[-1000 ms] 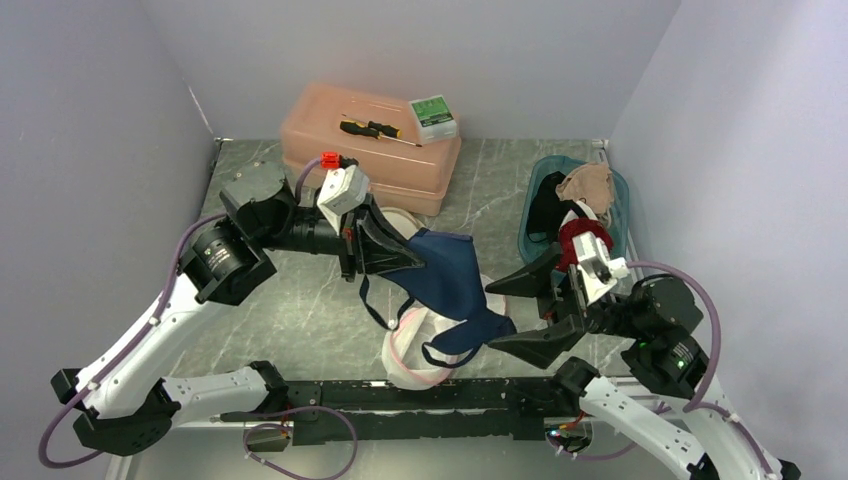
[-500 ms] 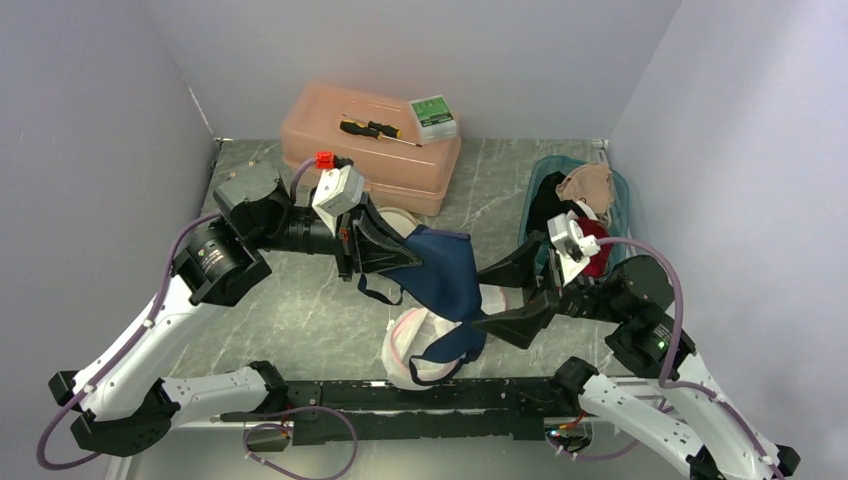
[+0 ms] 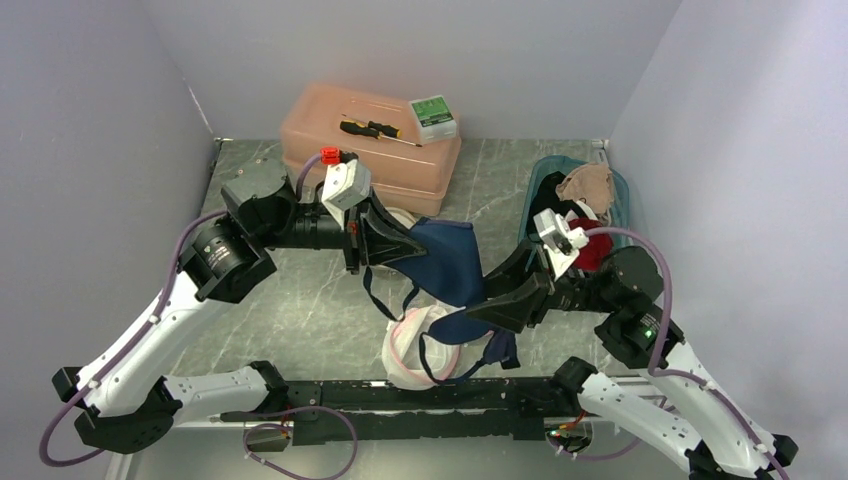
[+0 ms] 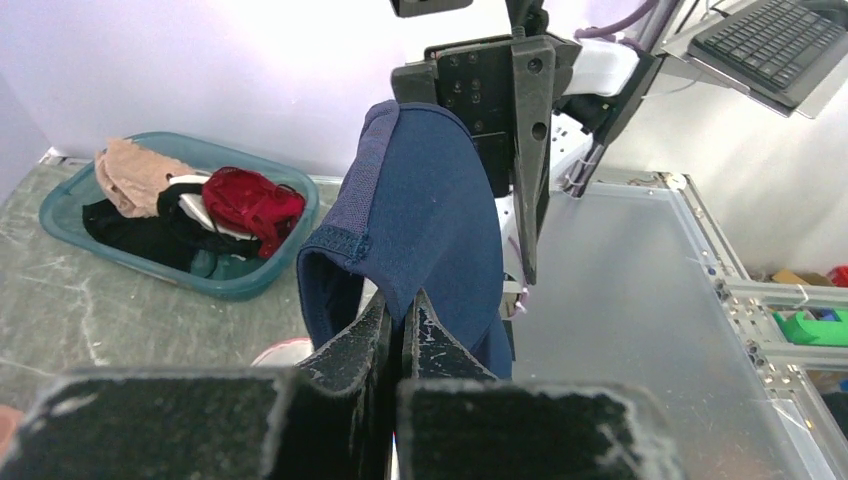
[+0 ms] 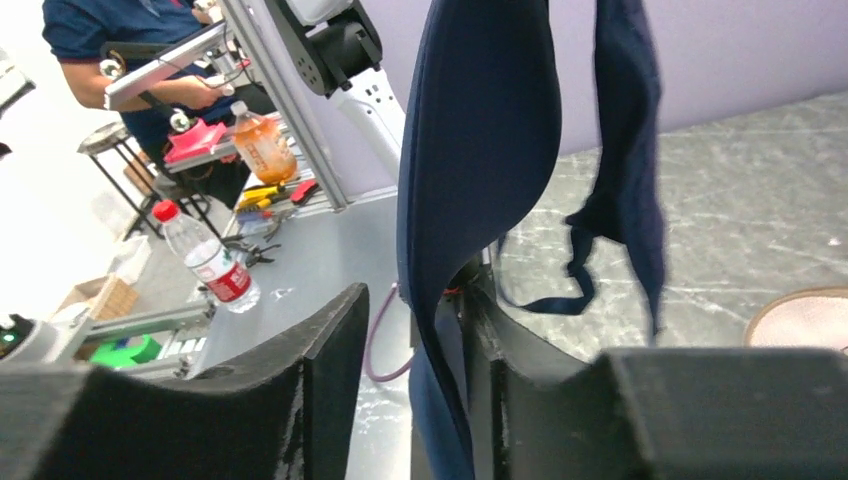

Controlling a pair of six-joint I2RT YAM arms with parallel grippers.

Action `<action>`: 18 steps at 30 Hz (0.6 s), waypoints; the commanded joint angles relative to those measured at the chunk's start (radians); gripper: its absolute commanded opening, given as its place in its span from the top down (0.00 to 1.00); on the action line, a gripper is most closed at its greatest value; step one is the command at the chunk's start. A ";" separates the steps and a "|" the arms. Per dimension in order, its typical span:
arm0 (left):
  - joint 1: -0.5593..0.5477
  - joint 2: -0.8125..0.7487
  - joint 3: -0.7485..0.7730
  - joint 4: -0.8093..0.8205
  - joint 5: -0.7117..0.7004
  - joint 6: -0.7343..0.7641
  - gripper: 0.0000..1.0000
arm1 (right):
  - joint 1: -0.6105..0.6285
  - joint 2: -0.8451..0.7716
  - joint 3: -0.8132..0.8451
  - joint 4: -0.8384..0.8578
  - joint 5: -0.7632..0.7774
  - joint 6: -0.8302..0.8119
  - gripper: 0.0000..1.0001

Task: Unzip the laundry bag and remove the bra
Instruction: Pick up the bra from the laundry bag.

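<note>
A navy bra (image 3: pixel 450 270) hangs in the air over the table's middle, and my left gripper (image 3: pixel 405 250) is shut on its upper edge. The left wrist view shows the cloth (image 4: pixel 430 200) pinched between the closed tips of that gripper (image 4: pixel 400 300). My right gripper (image 3: pixel 478 305) is at the bra's lower right part. In the right wrist view its jaws (image 5: pixel 415 290) stand apart around the hanging cloth (image 5: pixel 480 150); the right finger touches it and a gap stays on the left. The white and pink mesh laundry bag (image 3: pixel 410 350) lies crumpled on the table under the bra.
A teal basin (image 3: pixel 612 195) with several garments sits at the back right, just behind my right arm. A pink storage box (image 3: pixel 370 150) at the back carries a screwdriver (image 3: pixel 370 128) and a small green and white box (image 3: pixel 433 115). Walls close in on both sides.
My right gripper has swung left onto the bra's lower part and its jaws have narrowed around the cloth. The left gripper keeps its hold, hardly moving.
</note>
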 commanded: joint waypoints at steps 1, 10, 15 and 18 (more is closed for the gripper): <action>0.003 -0.015 -0.001 0.053 -0.058 0.014 0.97 | -0.001 0.011 0.013 0.022 -0.015 -0.012 0.69; 0.003 -0.093 -0.093 0.067 -0.297 0.007 0.27 | -0.001 0.004 0.137 -0.178 0.371 -0.106 1.00; 0.003 -0.184 -0.153 0.029 -0.479 -0.008 0.06 | 0.000 0.096 0.331 -0.396 0.816 -0.179 1.00; 0.003 -0.270 -0.221 0.036 -0.579 -0.021 0.06 | 0.000 0.159 0.434 -0.464 0.979 -0.197 1.00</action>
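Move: The left fingers already grip the navy bra by its upper end; its middle lies about 5 cm to that hand's right, 4 cm back and 5 cm lower. The right hand, half open around it, has that middle roughly 2 cm to its left and level with it. From the right hand, the white laundry bag lies some 10 cm ahead, 7 cm left and 37 cm below, and the teal bin about 38 cm ahead, 27 cm right and 35 cm down. The right fingers close first and pinch the hanging bra near its middle, then the left fingers open wide and let go while that hand eases forward and to its left, some 4 cm each way, turning counter-clockwise about 20 degrees. Once shut, the right hand speeds up and carries the bra about 10 cm forward, with some 4 cm each of rise and drift to the right, swinging clockwise through about 35 degrees, away from the left hand and towards the teal bin. ##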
